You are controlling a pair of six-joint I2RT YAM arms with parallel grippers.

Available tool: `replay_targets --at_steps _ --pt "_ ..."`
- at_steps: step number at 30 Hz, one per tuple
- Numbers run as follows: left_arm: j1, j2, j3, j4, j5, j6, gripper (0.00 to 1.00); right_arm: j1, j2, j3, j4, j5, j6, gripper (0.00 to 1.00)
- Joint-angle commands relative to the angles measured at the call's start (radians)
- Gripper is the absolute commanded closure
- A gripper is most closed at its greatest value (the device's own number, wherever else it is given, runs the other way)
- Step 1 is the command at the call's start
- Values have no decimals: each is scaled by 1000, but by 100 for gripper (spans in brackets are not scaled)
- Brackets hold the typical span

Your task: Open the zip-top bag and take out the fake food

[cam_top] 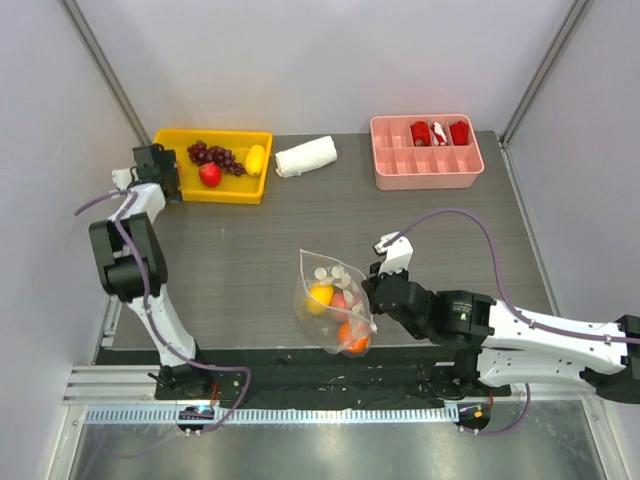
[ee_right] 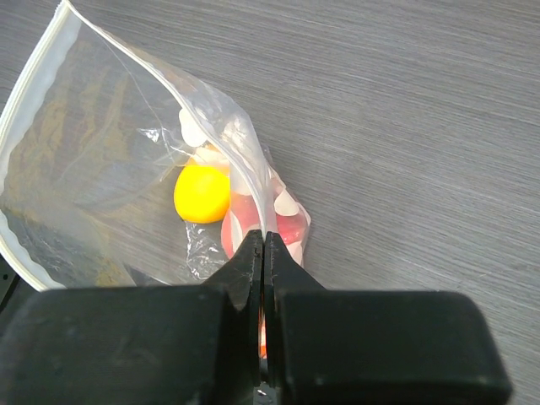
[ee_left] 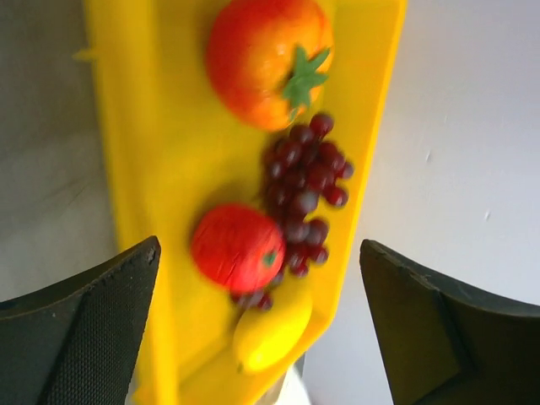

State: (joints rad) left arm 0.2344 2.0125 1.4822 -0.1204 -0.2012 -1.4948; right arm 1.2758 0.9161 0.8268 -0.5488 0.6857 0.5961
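Note:
The zip-top bag [cam_top: 335,300] lies near the front middle of the table, mouth gaping toward the left. My right gripper [cam_top: 372,290] is shut on its plastic wall [ee_right: 245,152]; in the right wrist view the jaws [ee_right: 264,240] pinch the film. Inside the bag are a yellow piece [ee_right: 202,194], a red one [ee_right: 291,226] and an orange one [cam_top: 352,338]. My left gripper [cam_top: 155,165] hangs open above the left end of the yellow tray [cam_top: 215,190], holding nothing. The tray holds fake food: an orange fruit [ee_left: 266,59], purple grapes [ee_left: 304,186], a red fruit [ee_left: 238,246] and a yellow piece [ee_left: 272,329].
A rolled white cloth [cam_top: 306,157] lies just right of the yellow tray. A pink divided tray [cam_top: 426,168] with red items stands at the back right. Walls close in the table on the left, right and back.

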Motion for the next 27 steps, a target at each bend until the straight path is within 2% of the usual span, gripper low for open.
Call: replay_targets --at_steps 1,5,8,9,11,12,13,14,15,18,19,23,25,27 --pt "-21 -266 -244 1 140 8 4 0 -29 52 35 21 -18 98" --pt "-154 -469 -399 22 195 129 11 0 -30 57 58 26 -35 99" --pt "-324 -650 -538 40 209 186 13 0 -23 67 62 32 -36 99" --pt "-411 -696 -568 53 153 197 16 -1 -25 67 67 34 -36 99" --pt "-504 -840 -647 62 87 228 23 0 -26 64 73 23 -38 99" --pt "-606 -883 -669 64 42 276 27 -1 -26 63 72 23 -36 99" --pt "-659 -964 -689 70 -30 307 27 -1 -28 55 75 21 -36 99" --pt "-697 -992 -713 83 -32 342 27 -1 -28 51 76 20 -36 99" --pt "-774 -1020 -727 105 -26 446 27 0 -28 48 78 18 -38 99" --pt "-881 -1072 -740 127 52 569 27 -1 -26 46 84 15 -39 99" --pt "-898 -1080 -744 125 124 582 27 0 -26 48 84 17 -41 99" --pt "-992 -1103 -752 131 282 608 42 0 -19 60 85 12 -53 99" --pt "-1078 -1115 -729 130 278 625 46 -1 -14 69 89 3 -59 99" --pt "-1162 -1103 -705 127 217 627 54 0 -14 75 90 -8 -61 98"
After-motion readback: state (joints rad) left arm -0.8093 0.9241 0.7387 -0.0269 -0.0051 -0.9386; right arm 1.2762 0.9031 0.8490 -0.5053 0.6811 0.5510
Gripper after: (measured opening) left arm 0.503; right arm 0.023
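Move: The yellow lemon in the bag lies some 37 cm back and 41 cm to the right of the left gripper, about 5 cm lower. The red fruit sits about 5 cm to the lemon's right and 2 cm nearer the base, the orange fruit 8 cm to its right and 10 cm nearer. The released tomato is about 6 cm ahead of the left gripper, 3 cm left and 5 cm below. From the right gripper, the lemon is about 11 cm left, 3 cm ahead and 12 cm down. Bring the empty left gripper back out from the yellow bin, then swing it right and back, some 40 cm right and 34 cm back, rising about 14 cm, to the left side of the bag's open mouth. Meanwhile turn it clockwise roughly 75 degrees, lift the fingers towards level and close them to half open. Keep the bag's rim pinched in the right gripper and raise it about 2 cm. ##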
